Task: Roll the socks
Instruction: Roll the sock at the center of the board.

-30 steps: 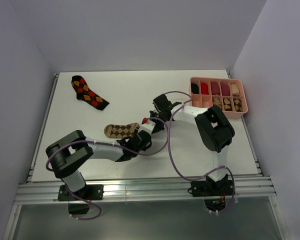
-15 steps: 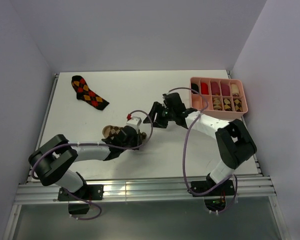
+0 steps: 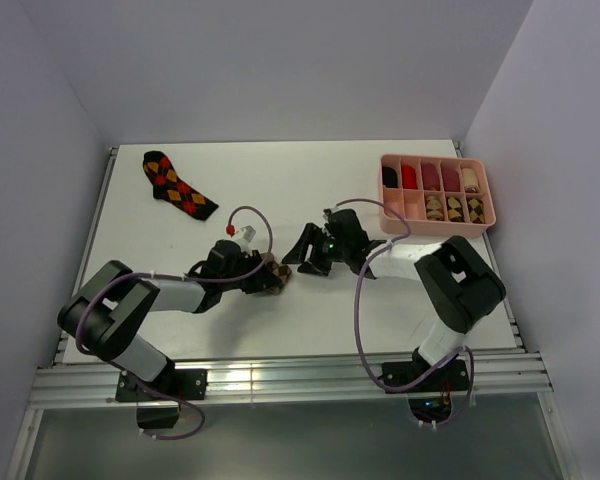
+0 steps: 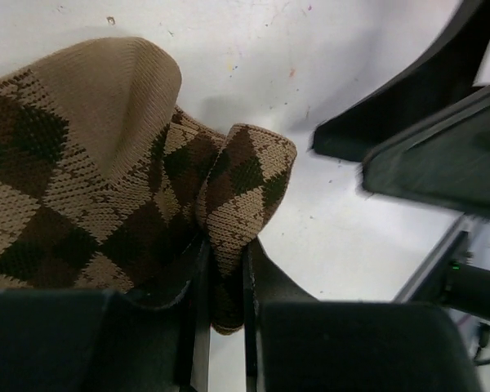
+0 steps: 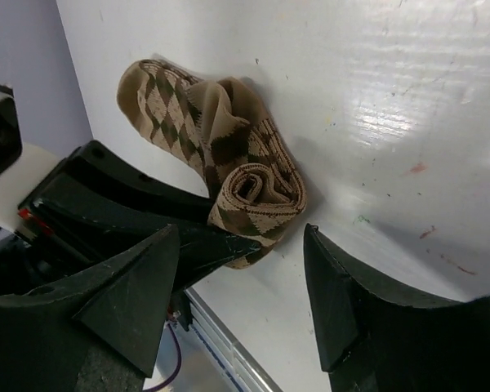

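A tan-brown-cream argyle sock (image 3: 277, 271) lies bunched at the table's middle, one end wound into a roll (image 5: 258, 191). My left gripper (image 3: 264, 278) is shut on it: a fold of the knit (image 4: 229, 204) is pinched between the two jaws. My right gripper (image 3: 304, 257) stands open at the roll, its fingers (image 5: 347, 302) on either side of it, touching nothing. A black-red-orange argyle sock (image 3: 179, 184) lies flat at the back left.
A pink divided tray (image 3: 480, 218) sits at the back right with rolled socks in its compartments, plain ones behind and argyle ones in front. Purple cables loop over both arms. The two grippers face each other closely at the centre.
The tan sock has gone from lying stretched out to a bunched roll. My right gripper has opened wide and risen a little. My left gripper has closed tighter on the sock.
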You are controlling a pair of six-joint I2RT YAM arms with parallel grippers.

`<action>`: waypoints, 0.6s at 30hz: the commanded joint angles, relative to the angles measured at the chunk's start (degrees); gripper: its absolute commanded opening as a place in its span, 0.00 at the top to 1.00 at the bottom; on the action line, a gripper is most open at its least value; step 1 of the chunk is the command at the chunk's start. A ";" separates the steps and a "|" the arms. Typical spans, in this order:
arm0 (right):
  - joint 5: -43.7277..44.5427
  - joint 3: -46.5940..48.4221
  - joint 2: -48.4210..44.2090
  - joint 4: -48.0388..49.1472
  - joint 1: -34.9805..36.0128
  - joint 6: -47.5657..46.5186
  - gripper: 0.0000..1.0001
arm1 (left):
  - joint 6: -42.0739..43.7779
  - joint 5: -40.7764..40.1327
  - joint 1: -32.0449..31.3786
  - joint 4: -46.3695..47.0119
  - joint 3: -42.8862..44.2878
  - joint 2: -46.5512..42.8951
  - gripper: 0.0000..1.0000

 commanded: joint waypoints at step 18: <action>-3.20 -2.44 13.03 13.33 2.40 4.21 0.57 | -5.22 10.26 3.29 4.35 -1.21 7.86 0.93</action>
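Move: The right gripper hangs open over the sock's rolled end, whose middle lies about 3 cm to its left, 1 cm back and 5 cm below. The sock's loose tail spreads some 9 cm to its left, 1 cm back and 6 cm below. The left fingertips already pinch the roll's near edge, so the roll's middle sits only about 1 cm ahead and 1 cm right of the left hand, level with it. Sink the open right gripper about 4 cm onto the rolled end of the sock, easing some 2 cm left towards the left fingers, and once nearly down close the fingers part way so they straddle and pinch the roll. Keep the left pinch on the roll's near edge, letting that hand shift about 1 cm right with a slight turn of the wrist. ##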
